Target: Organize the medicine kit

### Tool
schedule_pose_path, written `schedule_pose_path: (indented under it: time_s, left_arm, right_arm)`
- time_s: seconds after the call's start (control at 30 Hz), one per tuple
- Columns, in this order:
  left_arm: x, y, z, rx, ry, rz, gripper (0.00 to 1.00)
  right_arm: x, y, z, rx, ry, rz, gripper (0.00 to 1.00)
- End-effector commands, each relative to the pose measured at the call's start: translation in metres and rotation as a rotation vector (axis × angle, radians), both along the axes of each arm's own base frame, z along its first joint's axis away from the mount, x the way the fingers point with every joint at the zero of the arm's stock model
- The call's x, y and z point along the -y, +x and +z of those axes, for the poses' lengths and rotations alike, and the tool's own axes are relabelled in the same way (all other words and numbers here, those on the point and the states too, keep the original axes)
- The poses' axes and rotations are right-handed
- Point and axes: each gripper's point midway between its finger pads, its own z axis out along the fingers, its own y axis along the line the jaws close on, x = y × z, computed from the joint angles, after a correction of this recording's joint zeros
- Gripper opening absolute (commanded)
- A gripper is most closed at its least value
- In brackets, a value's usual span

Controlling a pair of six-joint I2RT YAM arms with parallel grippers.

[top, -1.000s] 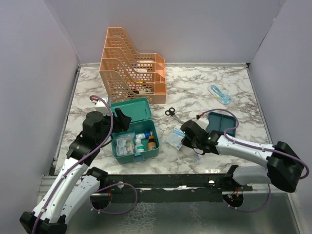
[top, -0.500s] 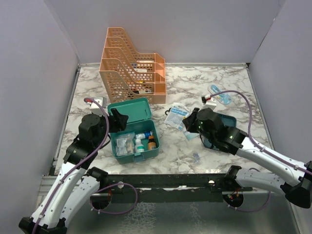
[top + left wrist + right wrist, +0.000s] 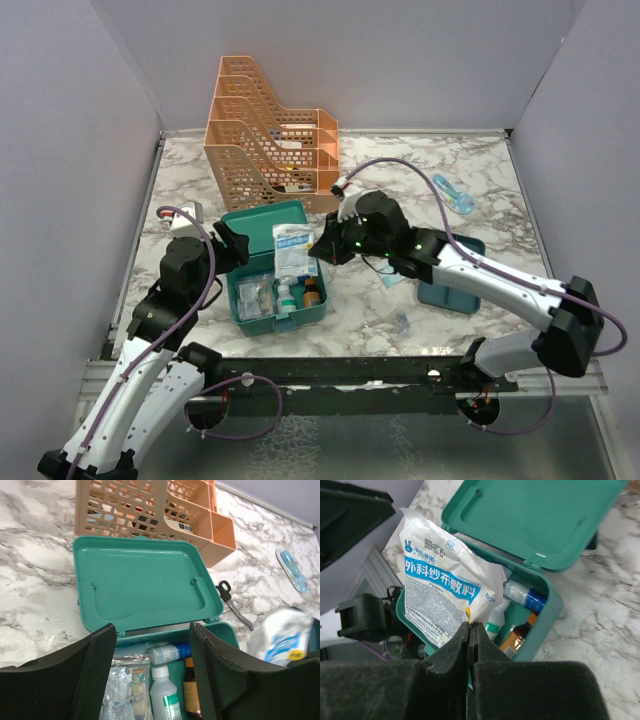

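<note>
The teal medicine kit (image 3: 322, 292) lies open near the left arm, its lid (image 3: 258, 225) folded back flat. Inside are a white bottle (image 3: 162, 695), a brown bottle (image 3: 190, 690), a blue-and-white tube (image 3: 172, 652) and clear bags (image 3: 122, 690). My right gripper (image 3: 471, 626) is shut on the edge of a white-and-blue dressing packet (image 3: 440, 590), which hangs over the kit's open base (image 3: 292, 248). My left gripper (image 3: 152, 630) is open and empty at the kit's left side (image 3: 228, 245). The matching teal tray (image 3: 440, 292) lies to the right, partly under the right arm.
An orange perforated file rack (image 3: 272, 130) stands behind the kit. Black-handled scissors (image 3: 232, 602) lie right of the lid. A blue-and-white item (image 3: 452, 190) rests at the back right, and a small clear piece (image 3: 402, 320) near the front edge.
The right arm has swung left, carrying the packet from the table right of the kit to above its open base. The left arm has drawn back a little to the left.
</note>
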Motion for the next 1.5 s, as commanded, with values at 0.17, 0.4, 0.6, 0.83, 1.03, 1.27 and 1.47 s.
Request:
schedule_pose_path:
  time_s: [0.17, 0.4, 0.6, 0.83, 1.03, 1.27, 1.47]
  left_arm:
    - [-0.052, -0.014, 0.044, 0.167, 0.005, 0.233, 0.64]
    - [-0.058, -0.023, 0.031, 0.172, 0.041, 0.225, 0.64]
    - [-0.067, -0.027, 0.018, 0.164, 0.067, 0.262, 0.64]
    - [-0.069, -0.027, 0.014, 0.159, 0.077, 0.271, 0.64]
    - [-0.068, -0.026, 0.012, 0.151, 0.079, 0.268, 0.64]
    - [-0.067, -0.026, 0.011, 0.152, 0.081, 0.264, 0.64]
    - [-0.068, -0.026, 0.012, 0.155, 0.086, 0.268, 0.64]
  right_arm:
    - [-0.082, -0.024, -0.027, -0.044, -0.075, 0.257, 0.01]
    - [-0.110, -0.040, -0.071, -0.135, -0.181, 0.283, 0.01]
    - [-0.115, -0.041, -0.100, -0.193, -0.257, 0.249, 0.01]
    - [-0.116, -0.033, -0.127, -0.251, -0.323, 0.173, 0.01]
    - [-0.118, -0.030, -0.142, -0.336, -0.332, 0.082, 0.01]
    - [-0.114, -0.025, -0.131, -0.304, -0.316, 0.049, 0.29]
    - [-0.113, -0.023, -0.115, -0.263, -0.297, 0.063, 0.38]
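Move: The right hand already holds the gauze packet by its edge; its place, the left part of the open medicine box over the clear pouches, lies about 14 cm left, 5 cm back and 17 cm below. The white bottle is 7 cm left and 5 cm back, the brown bottle 1 cm left and 4 cm back, both about 16 cm down. From the left hand that place is some 7 cm back, 1 cm right, 16 cm below. Right hand lowers the gauze packet 14 cm, moving left into the box, and opens; left hand withdraws leftward. ##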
